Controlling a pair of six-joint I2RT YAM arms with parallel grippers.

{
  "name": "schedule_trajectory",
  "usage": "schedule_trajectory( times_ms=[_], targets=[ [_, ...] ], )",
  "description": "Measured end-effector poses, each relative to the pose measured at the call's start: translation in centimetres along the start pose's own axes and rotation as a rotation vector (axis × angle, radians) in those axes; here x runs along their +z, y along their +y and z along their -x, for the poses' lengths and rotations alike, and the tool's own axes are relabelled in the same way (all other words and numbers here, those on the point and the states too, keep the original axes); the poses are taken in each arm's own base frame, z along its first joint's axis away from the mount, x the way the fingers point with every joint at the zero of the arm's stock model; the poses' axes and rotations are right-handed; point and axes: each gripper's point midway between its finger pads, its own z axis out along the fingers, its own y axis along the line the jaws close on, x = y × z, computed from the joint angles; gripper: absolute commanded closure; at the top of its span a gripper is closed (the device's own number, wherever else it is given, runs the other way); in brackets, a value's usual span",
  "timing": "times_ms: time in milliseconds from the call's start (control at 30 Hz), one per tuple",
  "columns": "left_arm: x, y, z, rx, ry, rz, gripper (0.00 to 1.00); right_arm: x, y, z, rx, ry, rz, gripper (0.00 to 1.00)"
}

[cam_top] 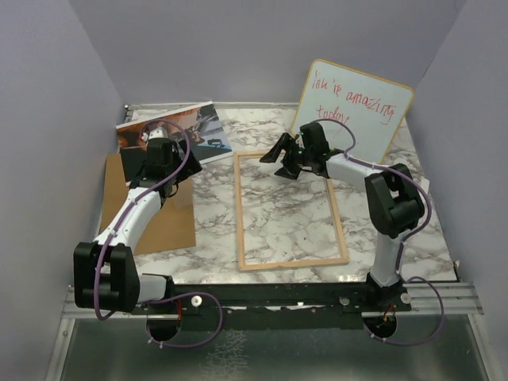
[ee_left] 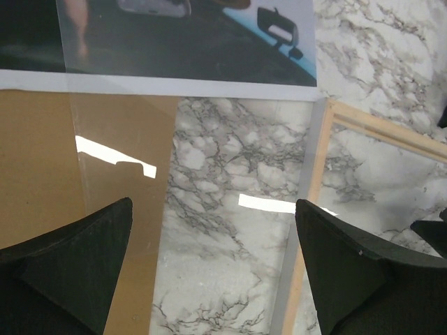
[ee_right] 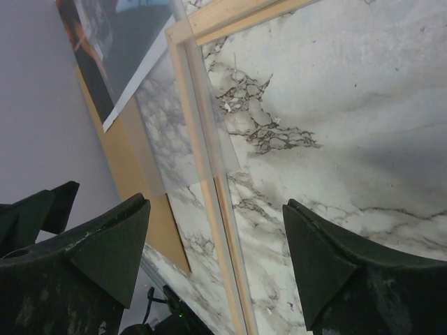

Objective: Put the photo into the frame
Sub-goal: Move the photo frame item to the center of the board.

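Observation:
The photo (cam_top: 186, 131) lies flat at the back left; its white lower border shows in the left wrist view (ee_left: 181, 49) and a corner in the right wrist view (ee_right: 115, 42). The light-wood frame (cam_top: 290, 210) lies flat mid-table, with only marble inside it. A clear pane (ee_left: 230, 153) lies left of it, overlapping the frame's left rail (ee_right: 227, 230) and the brown board. My left gripper (cam_top: 163, 167) hovers open over the pane (ee_left: 213, 206), just below the photo. My right gripper (cam_top: 282, 163) hangs open over the frame's far left part (ee_right: 216, 204). Neither holds anything.
A plain brown backing board (cam_top: 151, 214) lies at the left, partly under the left arm. A wood-rimmed whiteboard (cam_top: 353, 107) with red writing leans at the back right. Grey walls close in the table on three sides.

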Motion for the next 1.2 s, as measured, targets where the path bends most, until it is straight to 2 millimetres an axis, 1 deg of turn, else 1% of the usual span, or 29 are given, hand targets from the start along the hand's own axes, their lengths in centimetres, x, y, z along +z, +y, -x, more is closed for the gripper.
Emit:
schedule_trajectory(
  times_ms=[100, 167, 300, 433, 567, 700, 767, 833, 900, 933, 1000, 1100, 1133, 1200],
  targets=[
    [0.1, 0.9, -1.4, -0.009, 0.033, 0.026, 0.01, 1.8, -0.3, 0.3, 0.007, 0.01, -0.001, 0.18],
    [0.1, 1.3, -1.9, -0.013, 0.044, 0.039, 0.01, 3.0, -0.3, 0.6, 0.006, 0.011, 0.003, 0.18],
    [0.1, 1.5, -1.9, -0.02, 0.042, 0.056, 0.01, 5.7, -0.4, 1.5, -0.006, 0.017, 0.015, 0.18],
    [0.2, 1.7, -1.8, -0.024, 0.038, 0.065, 0.01, 7.8, -0.4, 1.8, -0.035, 0.05, 0.044, 0.19],
    [0.2, 1.9, -1.8, -0.027, 0.037, 0.079, 0.01, 8.4, -0.1, 1.0, -0.059, 0.091, 0.082, 0.21],
    [0.5, 2.1, -1.9, -0.028, 0.042, 0.089, 0.01, 9.1, 1.1, 0.0, -0.072, 0.134, 0.132, 0.24],
    [0.7, 2.1, -1.9, -0.029, 0.05, 0.095, 0.01, 9.5, 1.8, -0.3, -0.074, 0.148, 0.156, 0.27],
    [0.9, 2.0, -1.8, -0.029, 0.055, 0.099, 0.01, 9.8, 2.2, -0.7, -0.071, 0.165, 0.176, 0.33],
    [1.1, 1.9, -1.7, -0.028, 0.056, 0.101, 0.01, 9.9, 2.6, -0.9, -0.065, 0.179, 0.196, 0.43],
    [1.2, 1.8, -1.5, -0.029, 0.057, 0.102, 0.01, 10.0, 2.7, -0.9, -0.063, 0.185, 0.203, 0.49],
    [1.2, 1.7, -1.3, -0.029, 0.054, 0.101, 0.01, 10.1, 3.0, -1.2, -0.06, 0.202, 0.222, 0.66],
    [1.1, 1.6, -1.0, -0.029, 0.05, 0.098, 0.01, 10.0, 3.3, -1.5, -0.06, 0.222, 0.247, 0.97],
    [1.1, 1.5, -0.9, -0.029, 0.049, 0.097, 0.01, 10.0, 3.5, -1.5, -0.061, 0.226, 0.257, 0.99],
    [1.0, 1.5, -0.8, -0.029, 0.048, 0.097, 0.01, 9.8, 3.8, -1.6, -0.064, 0.232, 0.277, 1.0]
  ],
)
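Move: The right edge of the clear sheet, near its near corner, lies about 9 cm to the right gripper's left, 4 cm ahead and 3 cm lower. The frame's far-left corner is some 12 cm left, 7 cm ahead and 6 cm below; the photo's middle is roughly 29 cm left and 11 cm ahead, 7 cm below. From the left gripper, that sheet edge lies about 16 cm right, 4 cm ahead and 9 cm below. Bring the open right gripper left by nearly 10 cm to the sheet's right edge, forward and down about 5 cm each at first, then easing slightly back and up. Turn the hand some 20 degrees, counter-clockwise with its left side rising, and shut the fingers fully to pinch the edge. Meanwhile sink the open left gripper about 2 cm. ##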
